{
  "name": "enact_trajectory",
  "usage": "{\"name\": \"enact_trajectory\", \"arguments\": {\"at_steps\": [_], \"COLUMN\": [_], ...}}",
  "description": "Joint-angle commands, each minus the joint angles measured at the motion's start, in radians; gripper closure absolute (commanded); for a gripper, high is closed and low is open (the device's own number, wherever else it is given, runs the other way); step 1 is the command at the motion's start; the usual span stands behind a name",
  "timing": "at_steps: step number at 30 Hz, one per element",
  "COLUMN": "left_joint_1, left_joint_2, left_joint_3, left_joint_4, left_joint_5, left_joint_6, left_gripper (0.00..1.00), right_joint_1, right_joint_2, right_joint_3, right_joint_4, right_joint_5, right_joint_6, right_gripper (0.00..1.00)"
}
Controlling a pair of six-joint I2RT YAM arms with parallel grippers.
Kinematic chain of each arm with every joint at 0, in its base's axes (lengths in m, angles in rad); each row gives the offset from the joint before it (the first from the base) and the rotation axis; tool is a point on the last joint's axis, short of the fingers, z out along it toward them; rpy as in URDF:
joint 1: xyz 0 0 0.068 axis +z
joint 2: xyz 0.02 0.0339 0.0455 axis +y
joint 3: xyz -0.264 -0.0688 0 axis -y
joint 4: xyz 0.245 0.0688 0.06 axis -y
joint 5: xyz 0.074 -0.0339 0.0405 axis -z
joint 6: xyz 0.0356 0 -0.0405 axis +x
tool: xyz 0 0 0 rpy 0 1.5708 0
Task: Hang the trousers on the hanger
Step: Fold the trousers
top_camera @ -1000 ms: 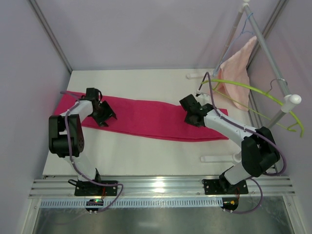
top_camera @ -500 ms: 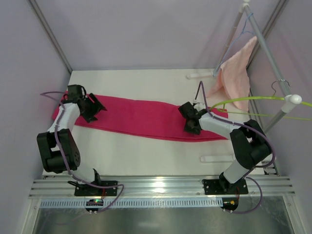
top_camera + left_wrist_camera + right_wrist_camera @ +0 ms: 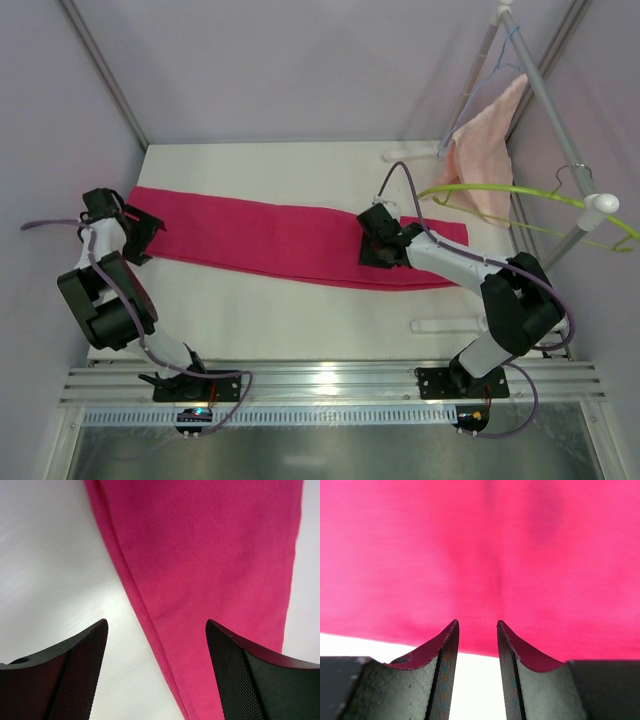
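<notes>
The magenta trousers (image 3: 270, 240) lie flat in a long band across the white table (image 3: 260, 320). My left gripper (image 3: 143, 230) is at their left end. Its jaws stand wide open over the cloth's edge (image 3: 150, 615), one finger above bare table, the other above fabric, gripping nothing. My right gripper (image 3: 373, 248) hovers low over the right part of the trousers (image 3: 480, 545), narrowly open with an empty gap (image 3: 477, 622). The lime-green hanger (image 3: 500, 190) hangs by its hook from the rack at the right, its left tip just right of the right arm's wrist.
A slanted rack pole (image 3: 545, 100) rises at the right with a pale pink towel (image 3: 482, 150) and a light-blue wire hanger (image 3: 508, 45) on it. Two white rack feet (image 3: 450, 325) lie on the table. Purple walls close in the left and back.
The left gripper has swung left along the trousers to their end and opened wider. The right gripper has slid left over the cloth. The green hanger has swung.
</notes>
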Motion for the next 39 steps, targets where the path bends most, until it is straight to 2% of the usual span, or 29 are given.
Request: {"name": "enact_trajectory", "arguments": {"at_steps": [1, 3, 6, 12, 16, 17, 20, 27, 31, 34, 35, 37, 39], "left_joint_1": [0.056, 0.070, 0.111, 0.134, 0.127, 0.118, 0.076, 0.064, 0.058, 0.056, 0.056, 0.055, 0.056], "left_joint_2": [0.048, 0.071, 0.114, 0.171, 0.293, 0.312, 0.366, 0.386, 0.432, 0.441, 0.439, 0.432, 0.430], "left_joint_3": [0.028, 0.035, 0.038, 0.061, 0.202, 0.271, 0.339, 0.295, 0.331, 0.324, 0.322, 0.321, 0.324], "left_joint_4": [0.054, 0.078, 0.113, 0.130, -0.013, -0.122, -0.215, -0.115, -0.172, -0.160, -0.153, -0.141, -0.140], "left_joint_5": [-0.095, -0.127, -0.110, -0.123, -0.178, -0.207, -0.354, -0.288, -0.311, -0.320, -0.317, -0.311, -0.313], "left_joint_6": [-0.032, -0.031, -0.055, -0.094, -0.089, -0.083, -0.054, -0.149, -0.141, -0.131, -0.121, -0.106, -0.085], "left_gripper": [0.21, 0.21, 0.28, 0.27, 0.27, 0.28, 0.27, 0.28, 0.34, 0.43, 0.50, 0.54, 0.75], "right_joint_1": [0.028, 0.031, 0.031, 0.031, 0.031, 0.032, 0.031, 0.029, 0.029, 0.026, 0.023, 0.021, 0.020], "right_joint_2": [-0.072, -0.115, -0.148, -0.141, -0.148, -0.146, -0.134, -0.118, -0.118, -0.118, -0.121, -0.126, -0.134], "right_joint_3": [0.067, 0.050, 0.038, 0.089, 0.098, 0.102, 0.122, 0.144, 0.144, 0.150, 0.153, 0.161, 0.167], "right_joint_4": [0.077, 0.121, 0.146, 0.103, 0.099, 0.099, 0.091, 0.094, 0.086, 0.083, 0.080, 0.080, 0.076], "right_joint_5": [-0.104, -0.157, -0.217, -0.230, -0.225, -0.225, -0.222, -0.222, -0.216, -0.219, -0.225, -0.231, -0.230], "right_joint_6": [-0.090, -0.110, -0.152, -0.213, -0.225, -0.225, -0.229, -0.252, -0.273, -0.285, -0.290, -0.294, -0.299], "right_gripper": [0.60, 0.60, 0.60, 0.60, 0.60, 0.60, 0.60, 0.60, 0.59, 0.60, 0.59, 0.60, 0.60]}}
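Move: The trousers' near edge by their left end lies about 8 cm to the left hand's left, level with it fore and aft, and some 7 cm below. Their far left corner is about 15 cm beyond that grip spot. The table's left edge runs roughly 5 cm left of the spot. From the right hand, the spot is some 58 cm left, perhaps 4 cm farther out and 4 cm lower. Left hand goes about 8 cm left and down, pinching the trousers' near edge; right rises 9 cm leftward. ##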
